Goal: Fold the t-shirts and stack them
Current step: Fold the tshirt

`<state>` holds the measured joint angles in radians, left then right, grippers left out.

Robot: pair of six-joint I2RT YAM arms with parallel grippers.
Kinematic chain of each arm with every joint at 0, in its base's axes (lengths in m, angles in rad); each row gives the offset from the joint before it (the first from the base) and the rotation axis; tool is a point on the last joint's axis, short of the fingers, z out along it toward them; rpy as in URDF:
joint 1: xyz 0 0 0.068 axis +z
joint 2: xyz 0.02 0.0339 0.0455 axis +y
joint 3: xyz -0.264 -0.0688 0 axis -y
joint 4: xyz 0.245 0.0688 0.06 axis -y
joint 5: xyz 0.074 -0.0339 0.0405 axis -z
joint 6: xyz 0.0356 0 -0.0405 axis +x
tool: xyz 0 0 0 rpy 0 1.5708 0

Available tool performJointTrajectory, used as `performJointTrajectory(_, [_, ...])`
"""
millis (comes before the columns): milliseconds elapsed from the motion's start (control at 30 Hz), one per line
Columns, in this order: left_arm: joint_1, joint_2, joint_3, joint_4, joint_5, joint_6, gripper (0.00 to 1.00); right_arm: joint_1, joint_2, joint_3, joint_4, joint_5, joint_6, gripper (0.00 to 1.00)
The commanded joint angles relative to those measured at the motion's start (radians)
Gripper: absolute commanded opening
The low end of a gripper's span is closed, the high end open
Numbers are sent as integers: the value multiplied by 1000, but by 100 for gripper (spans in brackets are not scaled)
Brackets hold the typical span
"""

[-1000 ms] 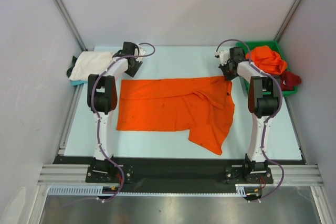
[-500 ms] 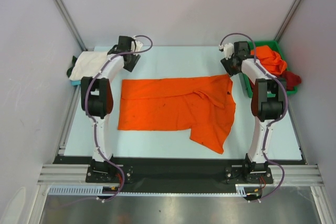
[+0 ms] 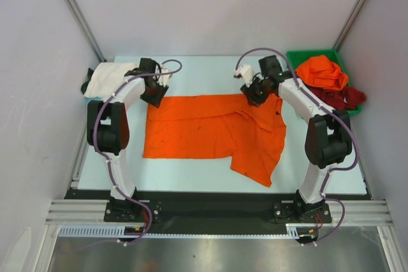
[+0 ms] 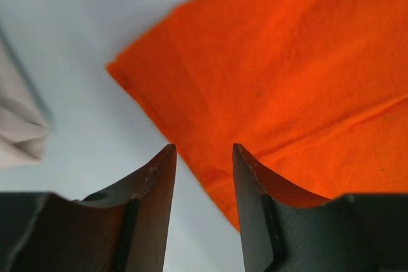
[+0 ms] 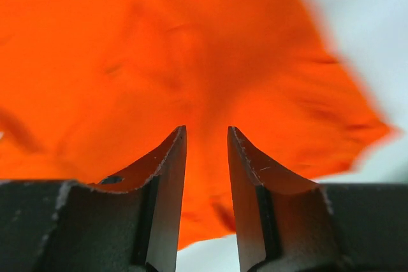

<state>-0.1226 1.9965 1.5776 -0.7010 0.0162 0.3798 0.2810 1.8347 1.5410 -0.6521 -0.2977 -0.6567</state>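
Note:
A bright orange t-shirt (image 3: 204,125) lies spread on the pale table (image 3: 204,71), its right side rumpled and folded over. My left gripper (image 3: 155,94) hovers at the shirt's far left corner. In the left wrist view it (image 4: 203,151) is open with nothing between the fingers, and the shirt (image 4: 287,74) edge runs under the gap. My right gripper (image 3: 254,93) is over the shirt's far edge. The right wrist view shows it (image 5: 205,130) open and empty above the orange cloth (image 5: 159,49). A folded white t-shirt (image 3: 108,79) lies at the back left.
A green bin (image 3: 306,53) stands at the back right with a crumpled orange t-shirt (image 3: 324,71) in it and a dark red one (image 3: 349,97) hanging over its near side. The white cloth (image 4: 19,132) shows at the left of the left wrist view. Frame rails border the table.
The right arm has swung left from the shirt's far right corner along its far edge, and its gripper has gone from shut to open. The left gripper has moved nearer, onto the shirt's far left corner.

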Motion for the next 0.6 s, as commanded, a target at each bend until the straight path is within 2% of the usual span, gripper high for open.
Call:
performJointTrajectory(0, [6, -67, -69, -3, 62, -39, 45, 38, -14, -59, -112, -106, -35, 37])
performJointTrajectory(200, [5, -71, -128, 21, 60, -68, 45, 50, 31, -47, -96, -98, -34, 37])
performJointTrajectory(567, [5, -36, -111, 18, 42, -70, 44, 60, 133, -4, -87, -104, -23, 36])
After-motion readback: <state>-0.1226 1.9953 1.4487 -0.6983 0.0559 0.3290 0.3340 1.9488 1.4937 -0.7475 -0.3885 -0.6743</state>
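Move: For the left hand, the spot on the orange t-shirt's left edge that it goes for is about 4 cm back and 5 cm below; the shirt's far left corner lies roughly 5 cm ahead and 2 cm left, the white towel some 13 cm ahead and 18 cm left. From the right hand, its spot on the shirt's inner fold is about 5 cm back, 2 cm left and 12 cm down, the shirt's far right corner some 9 cm ahead and 13 cm right, and the green basket about 14 cm ahead and 30 cm right. The open left hand draws back and sinks in equal measure, about 4 cm each, down to the t-shirt's left edge beside the seam, tipping its fingers nearer to straight down, and then hovers there with the edge running beneath its fingertips. Over the inner fold of the shirt, the right hand, also open, comes back about 5 cm and a little left while dropping, then goes on almost straight down to some 7 cm lower in all, its fingers tipping about 15 degrees steeper and still clear of the cloth. ##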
